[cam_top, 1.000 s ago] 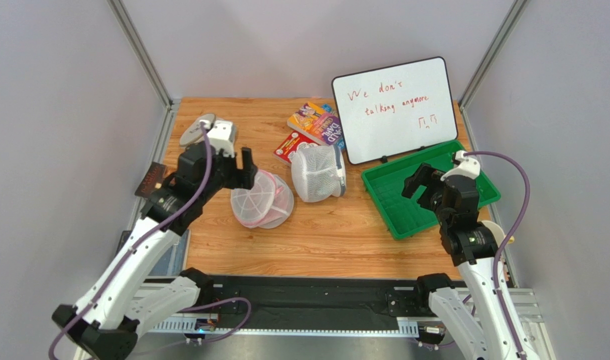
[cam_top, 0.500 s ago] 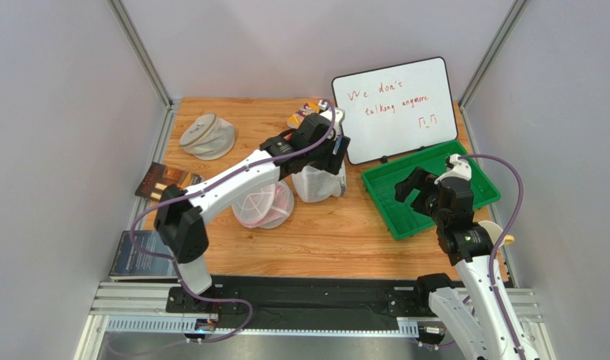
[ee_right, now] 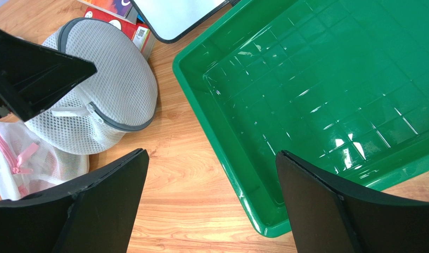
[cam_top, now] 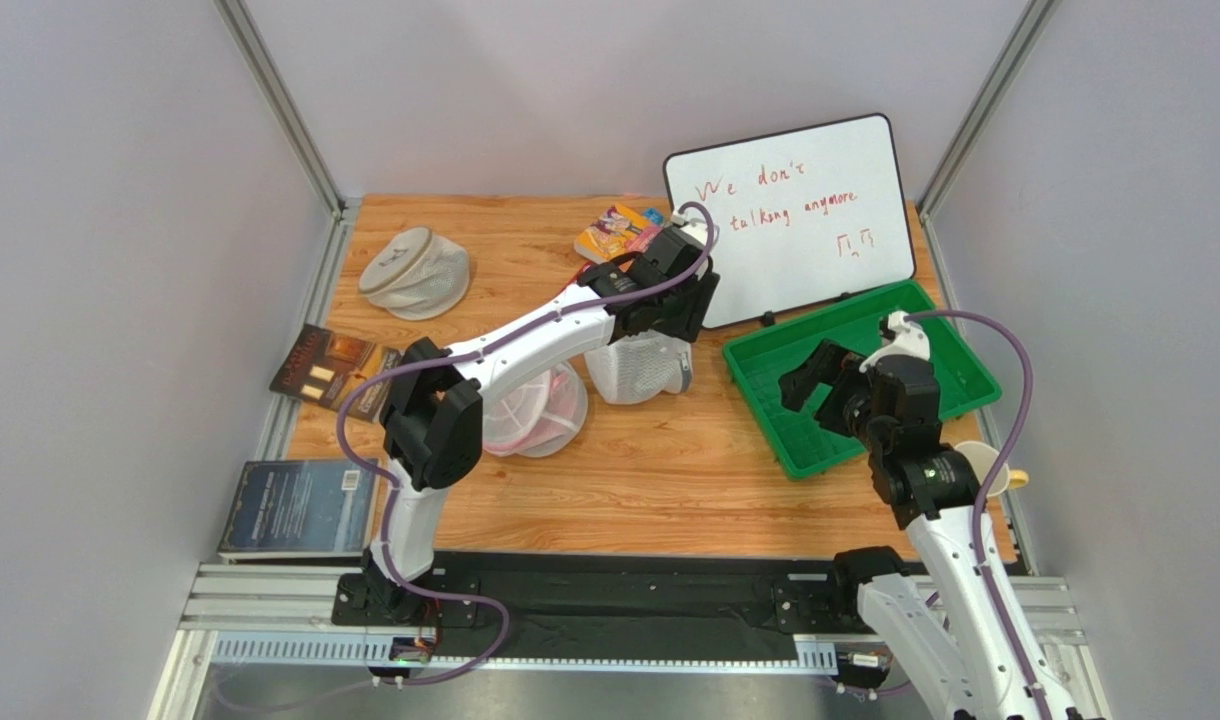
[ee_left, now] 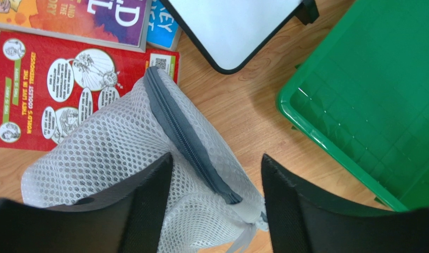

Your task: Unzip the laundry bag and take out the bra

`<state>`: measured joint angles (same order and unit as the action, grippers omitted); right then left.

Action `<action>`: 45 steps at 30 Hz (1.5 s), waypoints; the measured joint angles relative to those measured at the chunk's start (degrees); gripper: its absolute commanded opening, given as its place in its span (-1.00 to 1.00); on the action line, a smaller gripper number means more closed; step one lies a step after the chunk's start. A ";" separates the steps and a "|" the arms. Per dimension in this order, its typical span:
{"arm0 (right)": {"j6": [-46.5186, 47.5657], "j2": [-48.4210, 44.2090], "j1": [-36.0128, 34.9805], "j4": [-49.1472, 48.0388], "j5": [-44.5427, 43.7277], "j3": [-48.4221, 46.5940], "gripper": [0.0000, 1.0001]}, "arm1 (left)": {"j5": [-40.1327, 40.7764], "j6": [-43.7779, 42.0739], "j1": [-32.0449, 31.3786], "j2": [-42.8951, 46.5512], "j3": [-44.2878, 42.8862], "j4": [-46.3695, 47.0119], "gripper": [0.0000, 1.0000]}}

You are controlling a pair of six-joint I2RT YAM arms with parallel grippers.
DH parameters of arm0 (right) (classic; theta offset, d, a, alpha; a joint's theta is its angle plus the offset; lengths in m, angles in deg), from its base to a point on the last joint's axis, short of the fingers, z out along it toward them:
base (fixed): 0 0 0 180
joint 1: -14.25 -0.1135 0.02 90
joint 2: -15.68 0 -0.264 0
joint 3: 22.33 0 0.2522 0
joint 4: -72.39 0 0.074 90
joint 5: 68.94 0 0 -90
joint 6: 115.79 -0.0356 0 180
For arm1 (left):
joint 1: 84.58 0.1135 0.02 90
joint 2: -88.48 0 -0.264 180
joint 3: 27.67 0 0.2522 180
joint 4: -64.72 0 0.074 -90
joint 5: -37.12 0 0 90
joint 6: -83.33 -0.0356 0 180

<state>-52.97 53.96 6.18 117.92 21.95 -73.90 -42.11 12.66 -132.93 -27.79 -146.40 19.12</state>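
Note:
The laundry bag (cam_top: 640, 369) is a white mesh drum lying on the wooden table beside the whiteboard. Its grey zipper (ee_left: 184, 141) runs along the rim and is zipped shut as far as I can see. My left gripper (cam_top: 673, 309) hovers open just above the bag (ee_left: 111, 153), its fingers straddling the zipper's lower end (ee_left: 216, 158). My right gripper (cam_top: 806, 384) hangs open over the near-left corner of the green tray, holding nothing (ee_right: 212, 153), with the bag (ee_right: 108, 87) to its left. The bra is hidden from every view.
A green tray (ee_right: 317, 79) sits right of the bag. A pink-tinted mesh bag (cam_top: 529, 413) lies just left of it and a beige-grey bag (cam_top: 413, 273) at the back left. Behind stand a whiteboard (cam_top: 789, 210) and books (ee_left: 68, 89). More books (cam_top: 323, 365) lie at the left edge.
My left arm swung right from the pink-tinted bag to above the white laundry bag, and its jaws narrowed a little. The right gripper drifted slightly left and lower.

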 measured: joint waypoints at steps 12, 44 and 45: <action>-0.87 0.02 -0.04 -1.55 5.53 2.27 0.75 | 1.05 2.36 0.00 0.24 2.25 1.49 -1.00; -9.46 14.23 -23.19 -25.03 16.37 4.55 0.08 | -18.86 20.06 1.73 20.92 30.86 21.40 -1.00; -9.44 14.56 -23.37 -25.22 16.39 4.55 0.05 | -19.06 20.20 1.73 20.92 30.99 21.53 -1.00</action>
<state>-62.41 68.52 -17.19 92.70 38.34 -69.35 -61.17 32.86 -131.21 -6.87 -115.41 40.65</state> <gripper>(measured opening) 0.557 0.018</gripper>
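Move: The laundry bag's zip band stands right between the left hand's open fingers, only about 1 cm below the hand point, with the zip pull some 5 cm back along it and 3 cm down. From the right hand that pull lies about 17 cm to the left, 4 cm ahead and 4 cm lower. From the left hand the red book is roughly 9 cm ahead and 11 cm left, the green bin's middle 28 cm right and 4 cm back, both some 10 cm lower. The left hand sinks a touch, shuts its fingers to pinch the zip band, then hauls it back about 8 cm towards the robot, rising in the later part while its wrist rolls left side down. Meanwhile the right hand sweeps some 17 cm left to the zip pull, turning about 30 degrees counter-clockwise, its fingers narrowing to roughly half open but not shut. ##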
